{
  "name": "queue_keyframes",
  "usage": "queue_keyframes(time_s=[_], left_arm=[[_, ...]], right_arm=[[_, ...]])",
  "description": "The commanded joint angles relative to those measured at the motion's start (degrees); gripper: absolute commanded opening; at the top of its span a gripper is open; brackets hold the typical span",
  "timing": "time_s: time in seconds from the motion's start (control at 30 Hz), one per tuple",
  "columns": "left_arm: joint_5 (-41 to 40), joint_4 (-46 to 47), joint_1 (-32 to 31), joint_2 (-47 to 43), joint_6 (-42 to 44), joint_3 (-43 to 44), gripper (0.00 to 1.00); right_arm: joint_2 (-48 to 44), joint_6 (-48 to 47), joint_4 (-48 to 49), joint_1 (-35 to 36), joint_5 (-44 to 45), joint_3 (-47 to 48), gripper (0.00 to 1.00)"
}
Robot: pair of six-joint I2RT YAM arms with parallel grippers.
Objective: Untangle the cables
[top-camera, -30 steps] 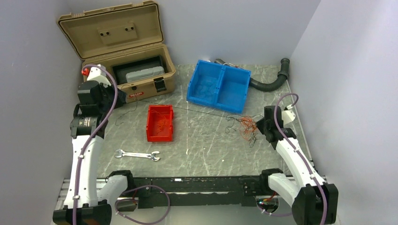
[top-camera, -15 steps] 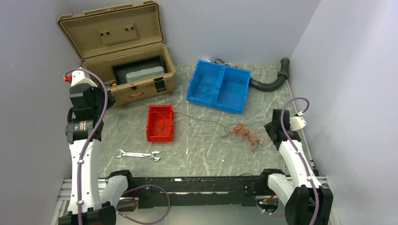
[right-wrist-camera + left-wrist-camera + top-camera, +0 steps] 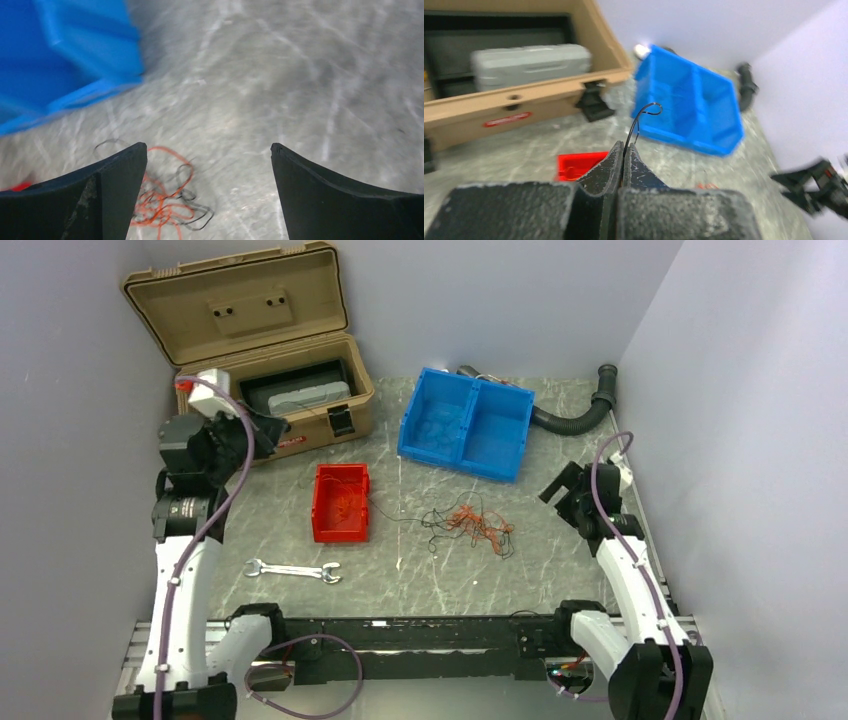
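The cables (image 3: 476,524) lie as a loose tangle of orange-red and black wires on the table's middle right, also low left in the right wrist view (image 3: 165,206). One thin black wire (image 3: 642,114) runs out of the tangle past the red bin. Its curled end sticks up from between the tips of my left gripper (image 3: 624,147). That gripper (image 3: 268,428) is shut on the wire in front of the tan case. My right gripper (image 3: 556,485) hangs open right of the tangle, apart from it. Nothing lies between its fingers (image 3: 209,147).
An open tan tool case (image 3: 300,430) stands at the back left and a blue two-compartment bin (image 3: 467,425) at the back middle. A red bin (image 3: 340,502) sits left of the tangle. A wrench (image 3: 292,570) lies near the front. A black ribbed hose (image 3: 575,418) curves along the back right.
My right gripper has opened and let go of the tangle. The tangle has slid left toward the table's middle. The left gripper stays shut on the black wire.
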Motion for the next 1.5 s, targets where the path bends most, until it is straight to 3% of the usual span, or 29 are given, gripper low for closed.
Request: queue_keyframes(time_s=[0.0, 0.07, 0.3, 0.47, 0.63, 0.7, 0.77, 0.8, 0.83, 0.93, 1.0, 1.1, 1.27, 1.47], left_arm=[[4.55, 4.33, -9.28, 1.89, 2.90, 2.64, 0.00], [3.24, 4.26, -14.90, 2.89, 4.56, 3.28, 0.00], [4.70, 3.19, -25.76, 7.27, 8.71, 5.49, 0.00], [3.68, -0.20, -31.56, 11.56, 10.80, 6.13, 0.00], [1.57, -4.86, -35.18, 17.03, 12.28, 7.58, 0.01], [1.41, -6.02, -35.99, 19.55, 12.51, 8.08, 0.06], [1.97, -7.27, -37.11, 21.92, 12.83, 8.86, 0.18], [2.22, -7.86, -37.74, 23.05, 12.99, 9.01, 0.30], [2.54, -8.21, -38.42, 24.05, 13.19, 9.17, 0.49], [1.13, -9.11, -41.41, 26.71, 14.11, 9.39, 0.92], [0.24, -9.41, -43.22, 28.41, 15.20, 9.59, 0.99], [0.04, -8.57, -45.30, 31.02, 15.72, 9.79, 0.99], [3.87, -2.94, -47.02, 35.36, 14.86, 9.54, 0.98], [2.99, 1.94, -47.82, 41.55, 15.65, 10.78, 0.99]], right_arm=[[0.14, -6.62, 2.42, 6.01, -9.28, 5.46, 0.95], [1.52, -5.33, -0.18, 11.07, -7.18, 7.63, 0.95], [5.32, 2.26, -4.14, 27.83, -2.10, 7.89, 0.88], [8.18, 5.08, -0.80, 34.69, -2.37, 5.12, 0.90], [17.21, 3.55, 2.03, 38.23, 0.69, 5.86, 0.93], [20.75, 2.79, 2.36, 38.38, 2.72, 6.54, 0.90], [23.04, 2.30, 2.61, 38.43, 5.12, 7.14, 0.85], [23.55, 1.99, 2.92, 38.50, 5.66, 7.22, 0.79], [23.79, 1.51, 3.19, 38.49, 5.88, 7.29, 0.72], [21.81, 0.31, 3.85, 38.49, 5.64, 7.15, 0.37], [19.63, -0.76, 3.86, 38.49, 5.19, 6.98, 0.17], [16.20, -2.13, 3.42, 38.49, 3.80, 6.87, 0.01], [10.85, -4.80, 1.88, 38.46, 1.71, 7.52, 0.00], [7.13, -7.17, -1.39, 38.47, 0.53, 10.52, 0.00]])
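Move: The orange-and-black cable tangle lies about 19 cm left of the open right gripper, 3 cm nearer the base and some 8 cm lower. The blue bin is roughly 25 cm beyond the tangle and 3 cm left of it. From the left gripper, still pinching a black cable high up, the tangle is about 41 cm right, 8 cm back and 33 cm down. The red bin is 8 cm right of the left gripper, 3 cm back and 31 cm below. Swing the open right gripper about 17 cm left to the cable tangle, tip its fingers down, shut them on the orange and black strands, then lift straight up some 7 cm. Meanwhile sweep the left gripper about 28 cm right towards the tangle, turning clockwise, then sink while tipping its fingers down and open wide, letting go of the black cable. ##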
